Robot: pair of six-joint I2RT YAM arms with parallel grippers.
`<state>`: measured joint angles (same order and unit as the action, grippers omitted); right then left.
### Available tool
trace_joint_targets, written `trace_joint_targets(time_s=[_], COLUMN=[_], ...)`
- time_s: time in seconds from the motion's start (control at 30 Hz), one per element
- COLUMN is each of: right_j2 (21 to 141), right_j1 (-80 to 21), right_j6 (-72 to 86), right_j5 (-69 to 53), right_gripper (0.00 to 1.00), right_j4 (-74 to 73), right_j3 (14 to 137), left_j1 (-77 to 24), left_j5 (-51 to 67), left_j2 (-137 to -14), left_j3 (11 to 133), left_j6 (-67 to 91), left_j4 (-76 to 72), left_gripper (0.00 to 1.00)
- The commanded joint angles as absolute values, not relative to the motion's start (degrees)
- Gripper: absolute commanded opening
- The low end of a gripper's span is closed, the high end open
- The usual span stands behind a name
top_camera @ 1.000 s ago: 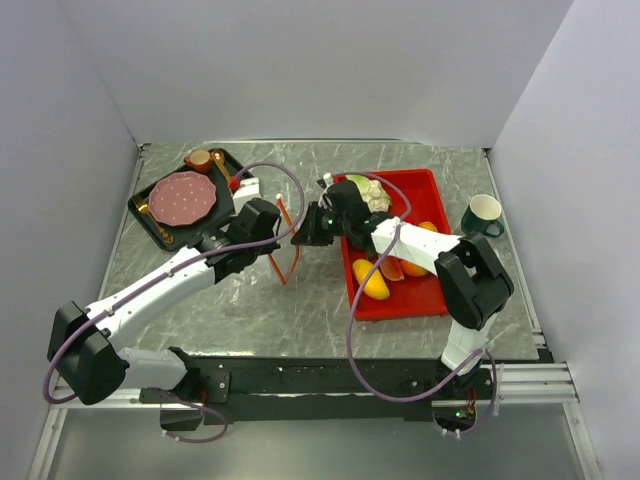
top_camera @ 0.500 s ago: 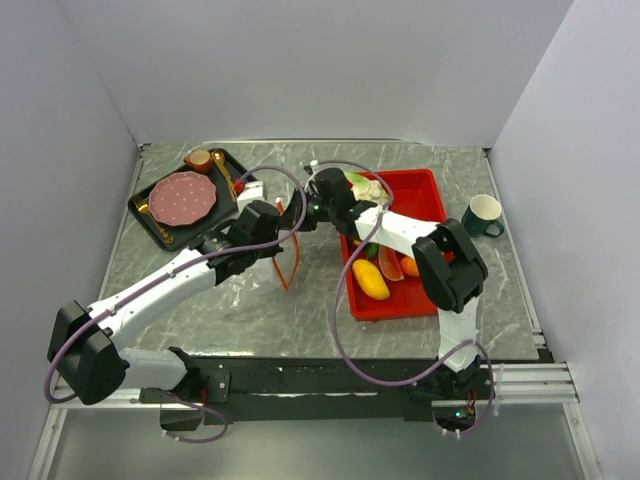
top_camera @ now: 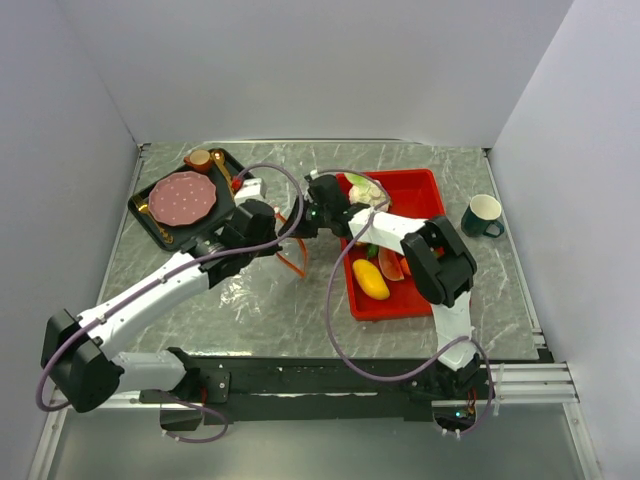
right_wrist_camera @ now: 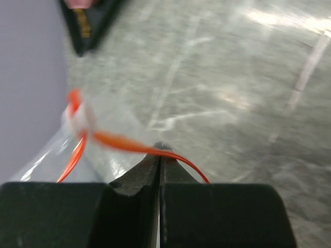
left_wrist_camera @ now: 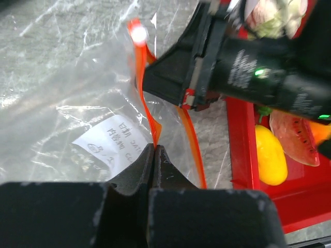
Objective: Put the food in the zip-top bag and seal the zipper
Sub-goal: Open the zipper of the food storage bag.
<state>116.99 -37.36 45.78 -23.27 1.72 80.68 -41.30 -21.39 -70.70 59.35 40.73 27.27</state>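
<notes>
The clear zip-top bag [left_wrist_camera: 77,98] with a white label hangs between my two grippers above the table; in the top view it [top_camera: 285,262] is left of the red tray. Its orange-red zipper [left_wrist_camera: 142,88] bends between them. My left gripper [left_wrist_camera: 154,148] is shut on the zipper; in the top view it [top_camera: 281,241] is at the bag's mouth. My right gripper [right_wrist_camera: 160,147] is shut but empty, its tip in the bag's open mouth, and shows in the top view [top_camera: 304,221]. The food lies in the tray: yellow fruit [top_camera: 371,280], watermelon slice [left_wrist_camera: 294,138], leafy vegetable [top_camera: 364,187].
The red tray [top_camera: 432,182] lies right of the bag. A black tray [top_camera: 148,224] with a pink plate [top_camera: 183,197] sits at the back left. A green cup [top_camera: 484,215] stands at the far right. White walls close in three sides.
My right arm has swung left over the red tray and its gripper now sits at the bag's mouth. The zipper strip has bent and shifted a little to the right. My left gripper has barely moved.
</notes>
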Motion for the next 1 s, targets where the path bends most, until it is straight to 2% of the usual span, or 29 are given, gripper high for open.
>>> trace_joint_targets(time_s=[0.0,0.27,0.47,0.53,0.57,0.63,0.73,0.77,0.8,0.87,0.9,0.97], right_j2=[118.6,115.6,103.2,99.5,98.4,94.8,90.4,89.2,86.9,84.7,82.6,80.1], right_j1=[-37.3,-37.2,-37.3,-37.4,-37.4,-37.4,-37.4,-37.3,-37.3,-37.0,-36.8,-36.1], right_j6=[45.4,45.7,45.3,44.7,44.3,44.2,42.9,41.8,41.4,41.0,41.0,41.0], right_j5=[-16.5,-9.8,-11.1,-11.6,-12.1,-10.9,-6.5,-5.0,-2.9,5.0,7.4,11.8], right_gripper=[0.02,0.00,0.00,0.05,0.08,0.26,0.38,0.40,0.45,0.59,0.70,0.82], right_j4=[-3.6,-3.9,10.8,12.0,12.4,11.9,7.2,5.9,2.1,-1.8,-5.5,-8.0], right_j3=[81.6,77.8,63.7,61.4,60.7,58.8,58.1,57.9,57.7,57.4,57.0,56.5], left_j1=[-41.1,-40.8,-40.3,-40.2,-40.2,-40.2,-40.2,-40.2,-40.1,-40.1,-40.2,-40.2], left_j5=[-23.7,-27.9,-27.8,-25.4,-24.2,-21.3,-18.9,-18.5,-17.9,-15.2,-13.9,-10.6], left_j2=[-67.4,-68.0,-70.6,-71.4,-72.1,-72.8,-73.7,-73.7,-73.6,-73.0,-72.8,-72.2], left_j3=[60.0,59.9,60.3,60.4,60.4,60.5,60.4,59.9,59.6,58.4,58.0,57.0], left_j6=[39.7,39.6,37.4,34.3,33.1,30.4,28.0,27.5,26.7,25.8,25.2,24.5], left_j4=[26.5,28.6,26.5,23.9,23.0,20.7,19.1,18.6,18.2,16.4,15.8,14.0], left_gripper=[0.01,0.01,0.01,0.01,0.01,0.01,0.01,0.01,0.01,0.01,0.01,0.01])
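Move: The right fingers are already nearly shut at the right-hand orange zipper strip of the bag's mouth, with the white zipper end about 4 cm farther ahead and 3 cm left. The red bin's middle is some 28 cm to the right, 3 cm back and 8 cm lower; the yellow mango in it lies about 19 cm right and 12 cm back. The left hand keeps the other strip pinched, the right-hand strip roughly 5 cm ahead, 3 cm right and 5 cm below it. With its fingers pressed shut at the right-hand zipper strip, the right hand draws down and to the right, about 5 cm each, easing back. It then lets go, fingers spreading wide, and swings up some 13 cm and farther right, away from the bag towards the bin, wrist turning clockwise and lifting. The left hand keeps its pinch, shifting 2 cm left, then 3 cm back right while edging forward. ##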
